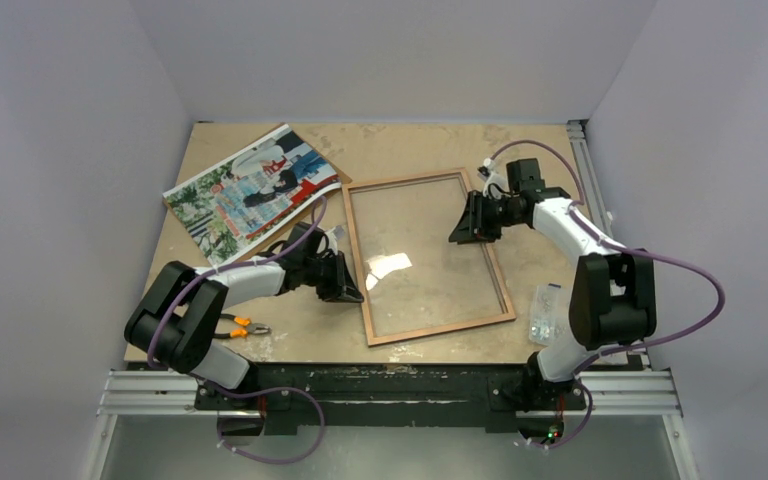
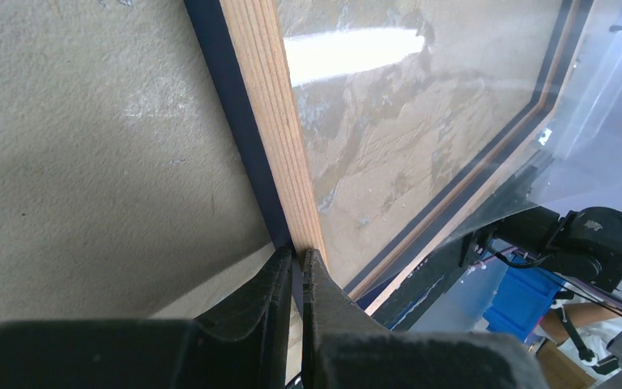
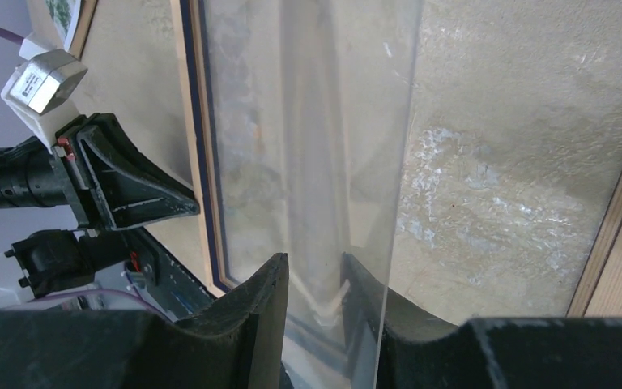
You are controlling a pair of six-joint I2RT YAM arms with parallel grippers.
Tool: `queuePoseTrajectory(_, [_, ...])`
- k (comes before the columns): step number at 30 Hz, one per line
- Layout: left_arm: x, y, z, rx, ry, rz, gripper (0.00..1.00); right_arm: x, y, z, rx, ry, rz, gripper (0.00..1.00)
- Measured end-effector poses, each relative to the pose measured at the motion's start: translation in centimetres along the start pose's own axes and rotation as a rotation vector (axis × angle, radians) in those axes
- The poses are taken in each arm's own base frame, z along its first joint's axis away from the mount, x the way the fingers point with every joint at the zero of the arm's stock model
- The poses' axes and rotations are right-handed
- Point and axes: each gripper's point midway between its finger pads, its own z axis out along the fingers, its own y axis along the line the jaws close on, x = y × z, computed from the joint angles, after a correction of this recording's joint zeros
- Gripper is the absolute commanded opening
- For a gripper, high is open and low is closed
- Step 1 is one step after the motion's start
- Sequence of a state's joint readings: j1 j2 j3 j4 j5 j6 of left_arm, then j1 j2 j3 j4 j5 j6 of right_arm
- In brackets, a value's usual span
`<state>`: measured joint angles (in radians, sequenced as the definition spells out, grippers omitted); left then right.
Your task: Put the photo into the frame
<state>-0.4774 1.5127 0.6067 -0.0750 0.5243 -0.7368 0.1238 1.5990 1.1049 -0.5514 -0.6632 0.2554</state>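
The frame [image 1: 440, 328] lies flat mid-table, its wood-brown back up. My left gripper [image 1: 350, 290] is shut on its left rail [image 2: 279, 121]; in the left wrist view the rail runs straight into the closed fingertips [image 2: 297, 263]. My right gripper [image 1: 465, 232] is over the frame's right side. Its fingers stand apart around the raised edge of the clear pane [image 3: 316, 121], which passes between them, and neither finger visibly presses it. The photo [image 1: 250, 190] lies face up at the back left, clear of both grippers.
A brown backing board [image 1: 295, 215] lies under the photo. Orange-handled pliers [image 1: 240, 325] lie near the left arm's base. A small clear packet of hardware [image 1: 545, 310] sits by the right arm. A metal rail runs along the table's right edge [image 1: 585, 170].
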Motion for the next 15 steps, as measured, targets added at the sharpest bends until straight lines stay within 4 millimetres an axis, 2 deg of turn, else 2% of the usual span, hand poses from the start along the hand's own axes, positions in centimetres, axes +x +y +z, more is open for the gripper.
queuePoseTrajectory(6, [0.0,0.0,0.0,0.001,0.001,0.000,0.00,0.6,-0.5,0.7,0.007,0.033,0.010,0.31])
queuePoseTrajectory(8, [0.0,0.0,0.0,0.002,0.001,0.000,0.00,0.7,-0.8,0.9,0.012,0.042,0.016,0.35])
queuePoseTrajectory(11, [0.0,0.0,0.0,0.002,0.002,0.000,0.00,0.8,-1.1,1.1,0.021,0.046,0.019,0.49])
queuePoseTrajectory(14, [0.0,0.0,0.1,0.002,0.003,0.000,0.00,0.8,-1.2,1.1,0.031,0.044,0.019,0.68])
queuePoseTrajectory(15, [0.0,0.0,0.1,0.005,0.002,0.001,0.00,0.8,-1.3,1.2,0.035,0.044,0.016,0.70])
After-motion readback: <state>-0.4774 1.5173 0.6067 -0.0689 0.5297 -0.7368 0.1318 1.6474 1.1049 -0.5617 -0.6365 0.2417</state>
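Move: Below the right hand lies the open frame: its middle is about 9 cm to the left, level fore and aft, and some 10 cm down; its right side bar runs roughly 6 cm to the hand's right. The clear parts box sits about 18 cm right and 15 cm back. The left hand, already pinching the left side bar, has the frame's middle about 13 cm to its right, 11 cm ahead and 1 cm lower. Sinking about 2 cm towards the frame, the right hand stays inside its right side bar and tips only slightly, then spreads its half-open fingers much wider late on, giving the bent clear sheet beside them room to lie out. The left hand stays put, keeping its pinch on the frame's left bar. ##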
